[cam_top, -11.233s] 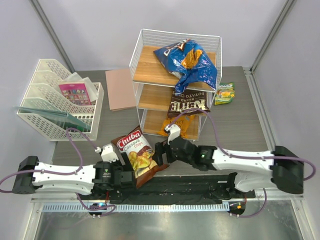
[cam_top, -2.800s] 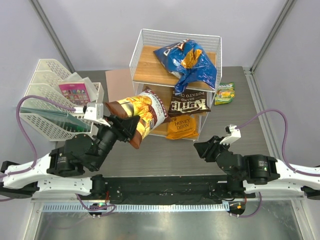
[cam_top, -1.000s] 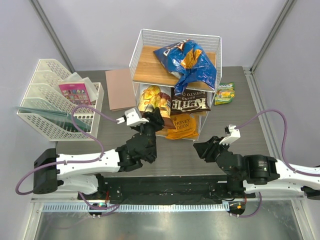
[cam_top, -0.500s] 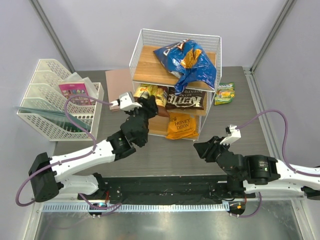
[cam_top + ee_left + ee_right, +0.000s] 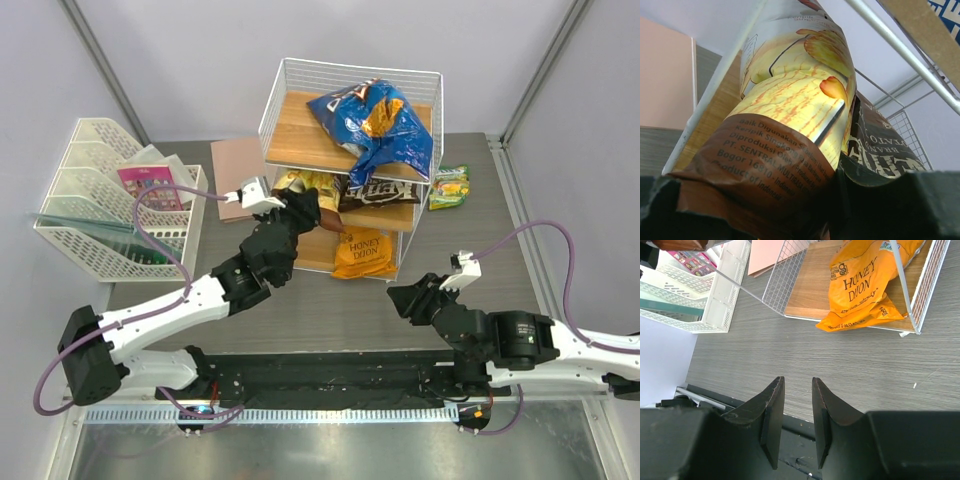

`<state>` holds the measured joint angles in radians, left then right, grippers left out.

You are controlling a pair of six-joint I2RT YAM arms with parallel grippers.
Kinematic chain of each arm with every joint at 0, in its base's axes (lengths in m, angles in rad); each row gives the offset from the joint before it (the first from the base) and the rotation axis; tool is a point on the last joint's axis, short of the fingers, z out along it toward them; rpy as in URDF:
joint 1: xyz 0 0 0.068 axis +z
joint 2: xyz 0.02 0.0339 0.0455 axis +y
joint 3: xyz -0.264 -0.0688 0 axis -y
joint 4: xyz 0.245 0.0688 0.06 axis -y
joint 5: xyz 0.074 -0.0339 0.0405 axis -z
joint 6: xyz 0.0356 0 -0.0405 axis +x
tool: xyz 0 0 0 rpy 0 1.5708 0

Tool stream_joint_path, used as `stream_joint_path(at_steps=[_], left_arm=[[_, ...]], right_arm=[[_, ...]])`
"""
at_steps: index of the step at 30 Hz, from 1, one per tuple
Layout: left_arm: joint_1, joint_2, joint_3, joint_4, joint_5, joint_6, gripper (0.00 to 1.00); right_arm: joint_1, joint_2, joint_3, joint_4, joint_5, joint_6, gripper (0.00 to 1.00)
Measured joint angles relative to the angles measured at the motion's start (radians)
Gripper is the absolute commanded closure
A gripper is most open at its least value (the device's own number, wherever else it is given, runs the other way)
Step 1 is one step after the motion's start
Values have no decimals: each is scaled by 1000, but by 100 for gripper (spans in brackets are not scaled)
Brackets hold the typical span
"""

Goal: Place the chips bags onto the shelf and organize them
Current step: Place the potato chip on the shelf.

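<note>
My left gripper [image 5: 303,210] is shut on the brown-white bag with red lettering [image 5: 304,186] and holds it in the middle tier of the shelf [image 5: 296,140]. The left wrist view shows this bag [image 5: 790,100] between my jaws, touching the dark brown Sea Salt bag [image 5: 881,150]. The Sea Salt bag [image 5: 386,192] lies at the right of the same tier. The blue Doritos bag [image 5: 375,125] is on the top board. The orange Honey Dijon bag [image 5: 365,252] is on the bottom board. The green-yellow bag [image 5: 450,187] lies on the table right of the shelf. My right gripper [image 5: 402,297] is empty, its jaws slightly apart.
A white mesh file tray [image 5: 105,205] with a pink card packet [image 5: 150,186] stands at the left. A flat pinkish board [image 5: 240,176] lies between the tray and the shelf. The right wrist view shows the Honey Dijon bag [image 5: 867,282] and the tray [image 5: 720,295].
My left arm has pushed the brown-white bag up and deeper into the middle tier beside the Sea Salt bag. The right arm has moved up and to the right.
</note>
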<state>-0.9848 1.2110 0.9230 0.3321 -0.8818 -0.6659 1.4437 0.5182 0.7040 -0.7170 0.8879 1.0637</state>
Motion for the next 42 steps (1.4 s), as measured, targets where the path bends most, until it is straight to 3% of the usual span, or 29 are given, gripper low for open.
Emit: stream_joint_path(at_steps=[4,6,13,28,42], left_arm=[[5,-40,-24,-30,9,-36,72],[5,-61,-32,-50,10,-47,66],[5,-83,-43,-113,3,-60,21],[7,-126,-86,-207,27,-103,0],[10,-238,-93,-284,114,-74,0]], right_arm=[[0,-11,-11,3,1,2,66],[0,-11,-15,4,1,4,66],[0,-4,-16,5,2,4,66],[0,10,-16,6,4,4,66],[0,13,-16,6,5,6,66]])
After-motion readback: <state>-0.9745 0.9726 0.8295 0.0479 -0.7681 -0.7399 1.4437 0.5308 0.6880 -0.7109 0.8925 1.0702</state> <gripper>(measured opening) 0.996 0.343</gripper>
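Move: The potato chip lies on the middle shelf with its brown end still pinched in the left hand; its middle is about 9 cm ahead and 1 cm to the left, nearly level. The middle shelf's centre is some 8 cm ahead, 6 cm right and 4 cm below. The dark brown bag sits about 12 cm right and 7 cm ahead, level; the orange bag is 11 cm right, 5 cm ahead and 15 cm below. From the right hand, the potato chip is about 23 cm ahead, 18 cm left and 8 cm higher. The potato chip's brown end is let go at the middle shelf's front: the left hand, still gripping, first eases left and slightly back by about 2 cm, then its fingers spread fully as it sinks about 3 cm and tips down slightly. Open, it withdraws back and a little left, rising slightly, to end about 5 cm back-left of its start. ##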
